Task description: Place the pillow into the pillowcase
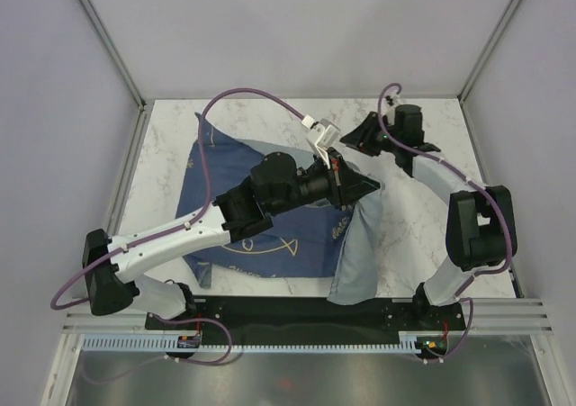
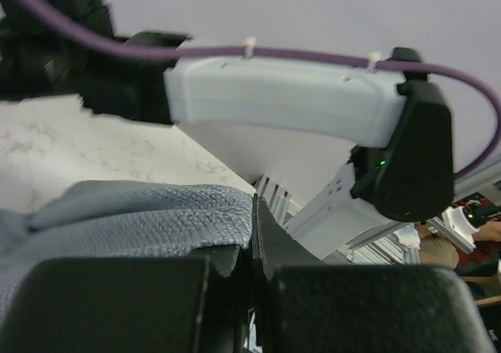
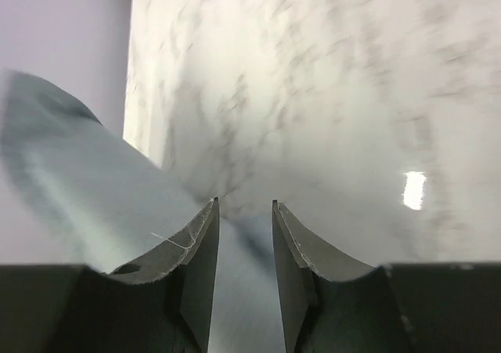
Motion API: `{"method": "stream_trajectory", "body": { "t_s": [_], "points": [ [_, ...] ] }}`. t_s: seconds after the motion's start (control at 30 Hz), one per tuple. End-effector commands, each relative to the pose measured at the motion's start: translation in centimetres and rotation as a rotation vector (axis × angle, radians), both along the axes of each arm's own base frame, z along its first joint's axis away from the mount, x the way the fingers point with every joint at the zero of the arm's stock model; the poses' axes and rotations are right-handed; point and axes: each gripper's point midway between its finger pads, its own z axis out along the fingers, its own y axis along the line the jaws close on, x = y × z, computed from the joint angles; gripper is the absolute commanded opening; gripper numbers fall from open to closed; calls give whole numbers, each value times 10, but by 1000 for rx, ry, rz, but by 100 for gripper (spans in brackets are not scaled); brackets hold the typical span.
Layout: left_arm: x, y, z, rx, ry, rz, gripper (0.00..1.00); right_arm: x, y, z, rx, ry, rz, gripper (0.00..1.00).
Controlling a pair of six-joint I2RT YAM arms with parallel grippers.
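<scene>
The denim-blue pillowcase (image 1: 270, 235) with yellow fish outlines lies spread over the middle of the marble table. Its right edge is lifted, so the lighter grey-blue inside (image 1: 360, 244) hangs down to the near edge. My left gripper (image 1: 364, 188) is shut on that lifted edge; in the left wrist view the jaws (image 2: 257, 212) pinch the grey-blue cloth (image 2: 156, 212). My right gripper (image 1: 351, 141) is open and empty just behind the left one. In the right wrist view it (image 3: 244, 204) hovers over bare marble, with cloth (image 3: 78, 181) to its left. The pillow is not in view.
The marble table (image 1: 423, 217) is closed in by lilac walls on three sides, with metal frame posts (image 1: 108, 37) at the back corners. The right arm's white link (image 2: 282, 95) passes close in front of the left wrist camera. The black base rail (image 1: 306, 311) runs along the near edge.
</scene>
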Motion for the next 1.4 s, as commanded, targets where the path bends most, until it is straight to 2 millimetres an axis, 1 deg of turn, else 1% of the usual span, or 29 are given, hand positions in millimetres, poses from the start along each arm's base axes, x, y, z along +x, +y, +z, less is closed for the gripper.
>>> {"method": "stream_trajectory", "body": {
  "t_s": [0.0,0.13,0.17,0.23,0.3,0.33,0.37,0.43,0.57,0.6,0.63,0.67,0.7,0.73,0.8,0.83,0.87,0.9,0.93,0.97,1.03,1.07,1.1,1.17,1.2,1.23,1.27,1.3,1.37],
  "points": [
    [16,11,23,-91,-89,100,2,10,-43,38,-26,-66,-33,42],
    [33,2,10,-41,-95,147,2,25,-125,52,-99,-37,-245,48],
    [38,-5,0,-18,-91,150,3,23,-137,56,-111,-31,-272,50],
    [44,-13,7,-14,-111,150,3,17,-166,76,-164,-50,-356,52],
    [51,-31,-7,20,-101,140,3,4,-184,104,-260,-87,-399,57],
    [54,-38,5,-2,-113,135,3,0,-200,112,-316,-94,-462,62],
    [52,-47,5,-3,-114,102,3,-7,-206,124,-350,-95,-485,63],
    [56,-76,-3,5,-103,51,3,-20,-223,148,-414,-137,-575,67],
    [67,-129,-46,49,-26,-29,6,-49,-248,182,-483,-185,-719,74],
    [64,-140,-38,34,-20,-66,7,-59,-254,194,-501,-211,-758,74],
    [60,-163,-80,94,34,-135,15,-65,-259,200,-517,-222,-785,75],
    [57,-171,-90,116,53,-165,26,-73,-267,205,-538,-225,-835,76],
    [54,-181,-81,107,49,-193,37,-82,-269,215,-539,-252,-858,76],
    [50,-189,-122,202,109,-230,61,-86,-270,218,-542,-262,-867,77],
    [59,-188,-128,238,118,-214,99,-94,-271,224,-547,-279,-879,77],
    [62,-183,-138,281,136,-206,100,-95,-270,220,-545,-273,-872,77],
    [65,-174,-124,275,119,-191,100,-96,-267,221,-539,-278,-860,77],
    [76,-162,-127,300,121,-160,100,-95,-262,219,-524,-280,-835,77],
    [84,-150,-120,316,96,-118,100,-94,-259,212,-518,-265,-817,77],
    [86,-131,-90,293,65,-92,100,-94,-256,211,-510,-270,-801,77],
    [110,-94,-82,326,62,-9,100,-91,-245,198,-485,-255,-741,77],
    [110,-65,-69,343,75,19,100,-89,-241,196,-474,-267,-715,77],
    [130,-40,-65,349,89,69,100,-88,-236,191,-464,-264,-693,77],
    [132,5,-56,367,126,101,100,-81,-214,176,-403,-267,-571,77],
    [147,31,-56,371,148,126,100,-81,-194,161,-349,-253,-463,77],
    [151,50,-55,378,163,150,100,-77,-184,160,-319,-279,-412,76],
    [172,83,-63,396,206,222,100,-74,-175,151,-290,-267,-361,76],
    [177,105,-48,369,191,268,100,-73,-164,144,-250,-260,-306,76],
    [180,152,-84,435,353,337,100,-69,-141,118,-208,-221,-204,76]
  ]
}}
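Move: The pillowcase's mouth edge is pinched in the left hand, high over the table; the bare table where it is taken lies about 12 cm ahead, 24 cm to the right and 38 cm below. The case body lies some 13 cm ahead, 22 cm to the left and 36 cm below that hand. From the right hand, that bare spot is roughly 14 cm back, 25 cm right and 16 cm below, and the case body 12 cm back, 24 cm left and 13 cm below. The held mouth edge is swung rightward and down about 19 cm each way, slightly forward, by the left hand, which opens wide and lets go late in that sweep. Empty, it then goes back left nearly 30 cm, forward and up, over the case. The right hand, holding nothing, clears off right and up over 20 cm, opening wider and turning clockwise, then eases partly back left and down. ##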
